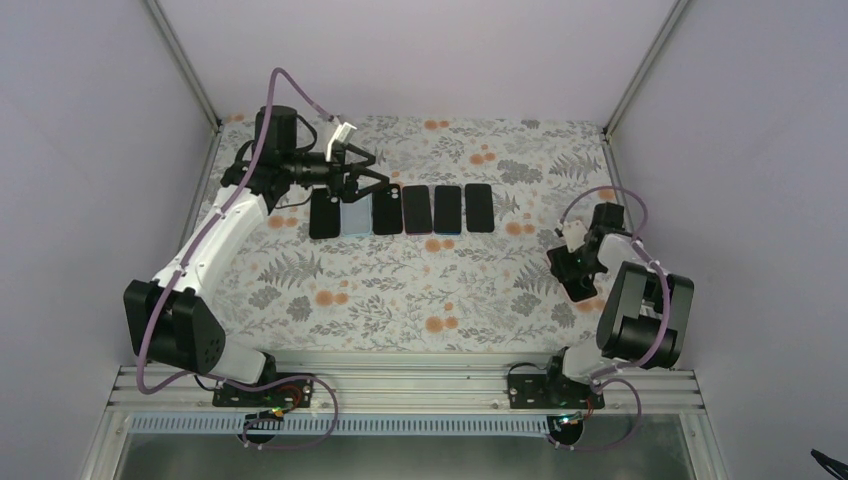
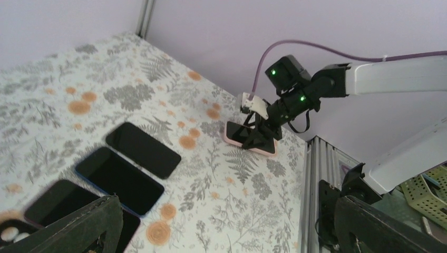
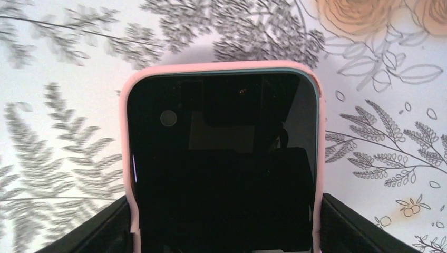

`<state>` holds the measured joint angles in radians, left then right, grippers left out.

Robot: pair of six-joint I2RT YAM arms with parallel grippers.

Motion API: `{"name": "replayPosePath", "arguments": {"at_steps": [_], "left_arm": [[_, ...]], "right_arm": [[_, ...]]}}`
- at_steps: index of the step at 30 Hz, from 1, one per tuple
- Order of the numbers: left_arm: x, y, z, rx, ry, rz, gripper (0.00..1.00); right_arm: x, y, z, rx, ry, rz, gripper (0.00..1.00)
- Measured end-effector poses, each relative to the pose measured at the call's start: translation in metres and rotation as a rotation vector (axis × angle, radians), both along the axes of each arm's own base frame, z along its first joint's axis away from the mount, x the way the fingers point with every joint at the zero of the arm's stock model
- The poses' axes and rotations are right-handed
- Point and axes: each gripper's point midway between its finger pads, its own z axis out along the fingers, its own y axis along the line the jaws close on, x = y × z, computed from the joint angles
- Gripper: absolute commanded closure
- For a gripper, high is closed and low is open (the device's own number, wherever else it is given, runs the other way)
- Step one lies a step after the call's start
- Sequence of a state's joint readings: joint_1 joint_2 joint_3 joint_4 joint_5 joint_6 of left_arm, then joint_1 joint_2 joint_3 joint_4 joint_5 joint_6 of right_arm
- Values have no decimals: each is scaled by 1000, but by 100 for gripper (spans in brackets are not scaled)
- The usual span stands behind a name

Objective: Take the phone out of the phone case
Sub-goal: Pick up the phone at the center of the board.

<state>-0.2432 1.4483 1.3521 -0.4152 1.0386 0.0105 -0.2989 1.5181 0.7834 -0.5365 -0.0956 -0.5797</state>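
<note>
A phone [image 3: 221,168] with a dark screen lies face up in a pink phone case [image 3: 126,158] on the floral table, at the right side. My right gripper [image 3: 224,229] straddles it, and both fingers [image 3: 363,226] press against the case's long sides. From the left wrist view the same pink case [image 2: 240,142] shows under the right gripper [image 2: 258,134]. My left gripper [image 1: 372,183] hovers open over the left end of a row of phones, far from the case. Nothing sits between its fingers [image 2: 79,226].
Several dark phones [image 1: 417,209] lie side by side in a row at the back of the table, one with a blue rim [image 2: 118,179]. The aluminium frame rail [image 1: 400,385] runs along the near edge. Pale lavender walls enclose the table.
</note>
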Motion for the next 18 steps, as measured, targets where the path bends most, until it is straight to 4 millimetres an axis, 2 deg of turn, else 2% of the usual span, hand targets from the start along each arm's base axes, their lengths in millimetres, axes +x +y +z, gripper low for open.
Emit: {"name": "replayPosePath", "arguments": {"at_steps": [3,11,18], "left_arm": [[-1,0,-16,5,47,5,0],[0,0,-35,-6,103,19,0],[-7,1,-80,-21,237,38,1]], "right_arm": [[0,12,10,2,-16,40,50],[6,50,41,25,-108,158,50],[5,102,68,76,-194,313,50]]}}
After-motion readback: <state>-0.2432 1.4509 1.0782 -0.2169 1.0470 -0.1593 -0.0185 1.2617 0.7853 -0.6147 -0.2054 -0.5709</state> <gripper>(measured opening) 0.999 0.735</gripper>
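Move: The right hand already holds the pink-cased phone, pinched across its width just above the board. The board's middle lies about 40 cm to its left, 15 cm farther out and 2 cm below. Towards it the row begins with a black phone 17 cm ahead and 22 cm left; the blue-edged phone stands about 9 cm beyond that one, farther left. From the empty left hand, the pink-cased phone is some 51 cm right, 4 cm back and 31 cm below. Still gripping the pink-cased phone by its long sides, the right hand carries it left by about 10 cm while raising it 7 cm, speeding up towards the board's middle; it turns counter-clockwise nearly 20 degrees and its fingertips swing slightly outward. The left hand, wide open and empty, sinks about 8 cm, rolling so its far side dips. ##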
